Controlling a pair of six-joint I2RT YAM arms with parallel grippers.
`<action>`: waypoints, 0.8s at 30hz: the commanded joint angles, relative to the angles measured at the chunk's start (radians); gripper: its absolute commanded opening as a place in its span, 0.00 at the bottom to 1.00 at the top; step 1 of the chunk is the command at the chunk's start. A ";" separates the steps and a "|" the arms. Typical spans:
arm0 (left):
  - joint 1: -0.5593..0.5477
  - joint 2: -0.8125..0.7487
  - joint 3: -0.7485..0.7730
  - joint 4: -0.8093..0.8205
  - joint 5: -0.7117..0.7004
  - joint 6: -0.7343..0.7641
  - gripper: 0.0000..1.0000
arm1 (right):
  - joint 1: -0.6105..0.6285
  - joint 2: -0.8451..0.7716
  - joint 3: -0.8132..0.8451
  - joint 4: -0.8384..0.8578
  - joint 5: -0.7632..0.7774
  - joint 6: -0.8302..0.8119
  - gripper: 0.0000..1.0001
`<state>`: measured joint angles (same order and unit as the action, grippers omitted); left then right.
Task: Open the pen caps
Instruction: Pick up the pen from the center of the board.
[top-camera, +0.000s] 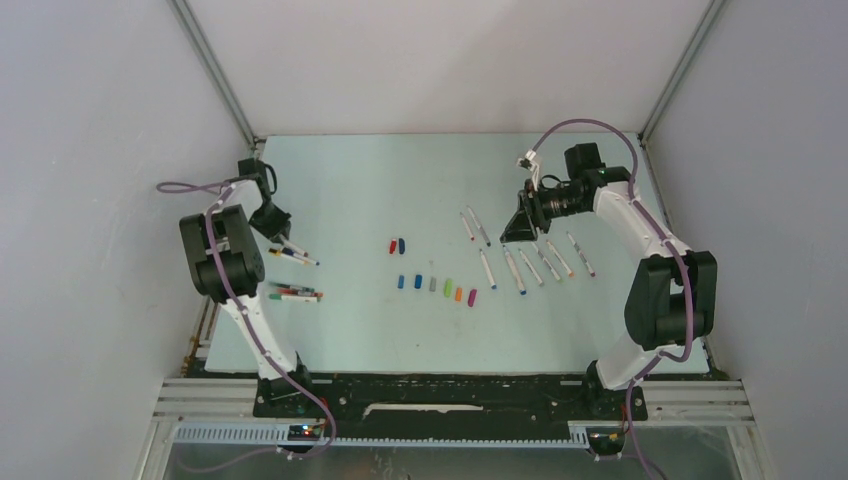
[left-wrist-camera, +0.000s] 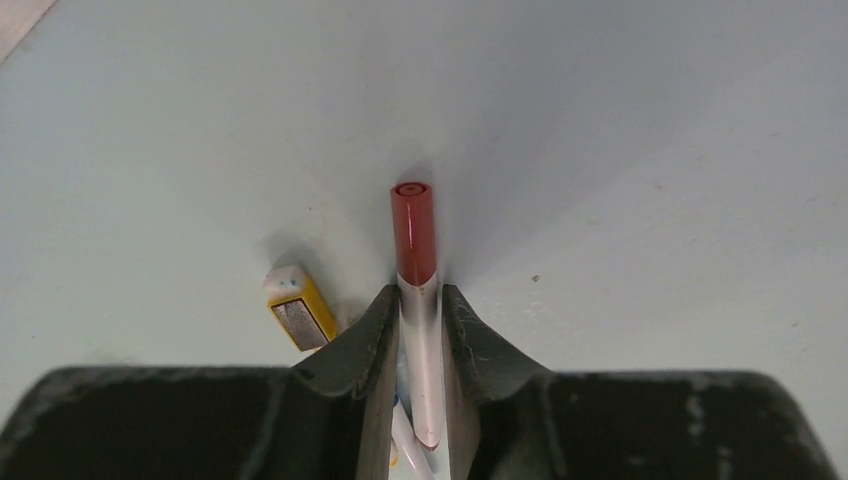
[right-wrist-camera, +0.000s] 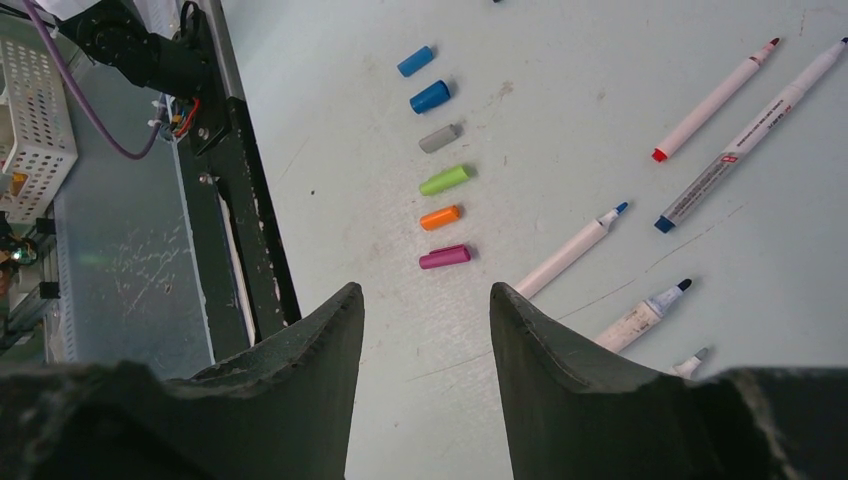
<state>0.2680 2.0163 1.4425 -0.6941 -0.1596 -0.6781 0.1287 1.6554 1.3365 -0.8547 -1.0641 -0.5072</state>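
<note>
My left gripper (left-wrist-camera: 420, 290) is shut on the white barrel of a pen (left-wrist-camera: 424, 370), and its dark red cap (left-wrist-camera: 414, 233) sticks out past the fingertips. A yellow-ended pen (left-wrist-camera: 299, 310) lies just to its left. In the top view the left gripper (top-camera: 272, 222) hangs over a small pile of capped pens (top-camera: 295, 256), with a second pile (top-camera: 296, 293) nearer. Loose pen caps lie in a row: blue (right-wrist-camera: 415, 61), blue (right-wrist-camera: 430, 97), grey (right-wrist-camera: 440, 138), green (right-wrist-camera: 446, 180), orange (right-wrist-camera: 440, 217), magenta (right-wrist-camera: 445, 257). My right gripper (right-wrist-camera: 425, 290) is open and empty above the table, near several uncapped pens (top-camera: 520, 265).
A red cap (top-camera: 393, 246) and a blue cap (top-camera: 401, 245) lie apart from the row, mid-table. The black front rail (right-wrist-camera: 240, 200) and a white basket (right-wrist-camera: 35, 110) lie beyond the table's near edge. Enclosure walls close in the back and both sides.
</note>
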 joint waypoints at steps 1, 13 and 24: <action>-0.005 0.020 0.036 -0.001 0.053 0.024 0.23 | -0.009 0.006 0.044 -0.010 -0.030 -0.023 0.52; -0.085 0.062 0.123 0.007 0.133 0.072 0.23 | -0.023 0.001 0.044 -0.014 -0.039 -0.025 0.52; -0.222 0.040 0.098 -0.045 0.063 0.122 0.26 | -0.035 -0.003 0.045 -0.018 -0.046 -0.028 0.52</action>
<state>0.0792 2.0781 1.5288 -0.7002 -0.0608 -0.5911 0.1001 1.6554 1.3399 -0.8600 -1.0809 -0.5133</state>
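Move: The red-capped pen is already pinched in my left fingers, low over the board, its cap pointing left and outward. The loose red and dark blue caps mid-board lie about 30 cm to this hand's right and 1 cm nearer me. The yellow and blue pens lie some 4 cm back and 2 cm right; the green and red pens about 13 cm back, 3 cm right. From my right hand the held pen is roughly 58 cm left, 7 cm farther out, 17 cm lower. With the pen still pinched and my fingers pointing down, I take my left hand about 9 cm to the right towards the middle of the board, slowly at first, working about 3.5 cm outward on the way and then going almost straight right. I stay low at the same height, away from the yellow and blue pens, turning the hand some 15 degrees clockwise. ##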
